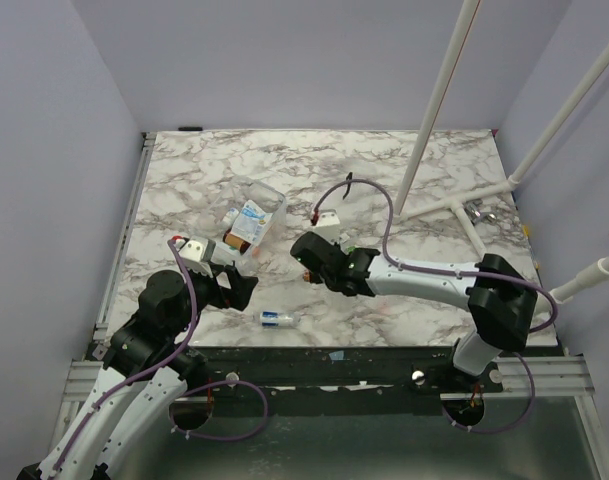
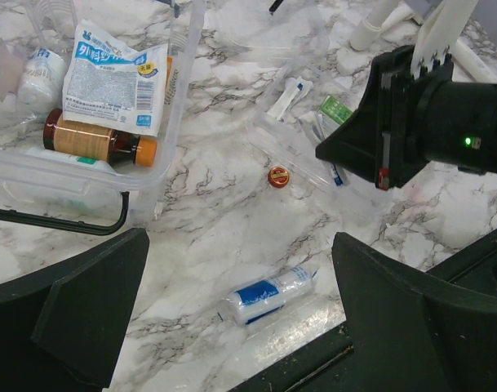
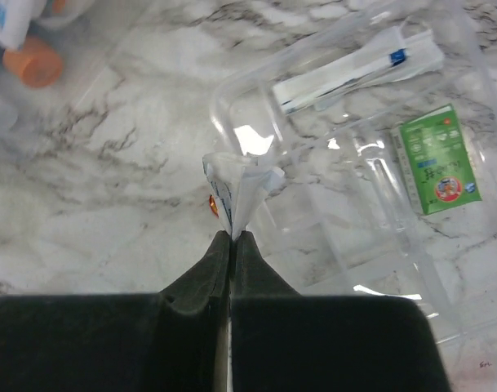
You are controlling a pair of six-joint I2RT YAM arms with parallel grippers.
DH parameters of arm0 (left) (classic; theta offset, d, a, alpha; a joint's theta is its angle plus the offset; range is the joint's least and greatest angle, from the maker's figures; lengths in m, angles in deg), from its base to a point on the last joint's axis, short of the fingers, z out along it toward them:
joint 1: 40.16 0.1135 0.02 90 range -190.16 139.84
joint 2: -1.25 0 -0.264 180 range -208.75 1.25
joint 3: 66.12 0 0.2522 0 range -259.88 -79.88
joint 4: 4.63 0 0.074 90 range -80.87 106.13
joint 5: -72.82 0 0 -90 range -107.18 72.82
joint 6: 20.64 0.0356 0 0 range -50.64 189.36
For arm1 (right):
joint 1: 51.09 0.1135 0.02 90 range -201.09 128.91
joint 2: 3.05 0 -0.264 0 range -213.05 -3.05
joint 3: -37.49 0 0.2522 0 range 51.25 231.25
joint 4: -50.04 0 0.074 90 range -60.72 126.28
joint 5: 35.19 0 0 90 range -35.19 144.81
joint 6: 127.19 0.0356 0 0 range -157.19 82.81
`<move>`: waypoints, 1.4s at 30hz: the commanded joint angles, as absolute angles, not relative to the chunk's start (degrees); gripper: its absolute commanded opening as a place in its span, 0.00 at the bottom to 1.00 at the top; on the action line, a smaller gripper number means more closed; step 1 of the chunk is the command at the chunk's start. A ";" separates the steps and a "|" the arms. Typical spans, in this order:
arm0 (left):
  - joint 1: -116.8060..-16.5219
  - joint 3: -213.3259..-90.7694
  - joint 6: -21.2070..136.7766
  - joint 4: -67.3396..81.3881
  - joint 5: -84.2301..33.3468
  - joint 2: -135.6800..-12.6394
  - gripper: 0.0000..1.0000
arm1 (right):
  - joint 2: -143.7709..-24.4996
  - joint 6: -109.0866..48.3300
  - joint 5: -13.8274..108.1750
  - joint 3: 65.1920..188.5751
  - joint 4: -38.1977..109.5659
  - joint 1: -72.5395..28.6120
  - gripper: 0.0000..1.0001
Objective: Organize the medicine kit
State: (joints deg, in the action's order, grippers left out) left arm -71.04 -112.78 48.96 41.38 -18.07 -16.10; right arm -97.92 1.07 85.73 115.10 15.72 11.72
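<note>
The medicine kit (image 1: 267, 203) is a clear box with a black handle (image 2: 77, 223), lying open left of centre. It holds a white printed packet (image 2: 109, 77), a brown bottle (image 2: 97, 140) and a white bottle (image 2: 37, 75). My right gripper (image 3: 232, 237) is shut on a small white sachet (image 3: 238, 181), above the edge of a clear tray (image 3: 370, 204). In the top view the right gripper (image 1: 304, 252) is just right of the kit. My left gripper (image 2: 241, 265) is open and empty above a blue-and-white bandage roll (image 2: 269, 294).
The clear tray holds a green packet (image 3: 438, 159) and a long white packet (image 3: 354, 69). A small orange cap (image 2: 277, 175) lies on the marble between kit and tray. The bandage roll (image 1: 277, 318) is near the table's front edge. White pipes (image 1: 439, 100) stand at back right.
</note>
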 commanded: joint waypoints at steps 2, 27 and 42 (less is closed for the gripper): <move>-71.19 -112.32 48.97 40.50 -17.14 -15.31 0.98 | -96.95 19.27 91.00 116.03 12.81 6.83 0.01; -71.19 -112.09 49.41 40.42 -18.88 -13.38 0.98 | -106.22 67.31 99.00 123.51 -1.33 1.40 0.01; -71.19 -111.96 49.41 40.31 -19.11 -13.35 0.98 | -111.80 66.09 95.60 123.70 4.99 -1.56 0.01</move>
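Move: Ahead and to the right of the right hand, which already grips a white-and-blue packet, the white sticks in the clear tray lie about 11 cm forward, 5 cm right and 8 cm below. The green box in the same tray is some 8 cm forward and 10 cm right, the red cap about 3 cm ahead and 3 cm left, both near table height. From the left hand the sticks lie roughly 17 cm ahead, 18 cm right and 20 cm down. Carrying the packet past the red cap to the tray's stick compartment, the shut right hand goes about 9 cm forward and 6 cm right, rolling the wrist clockwise some 60 degrees so that the packet lines up with the white sticks. It rises slightly on the way, then sinks to about 4 cm below its starting height, still gripping. ##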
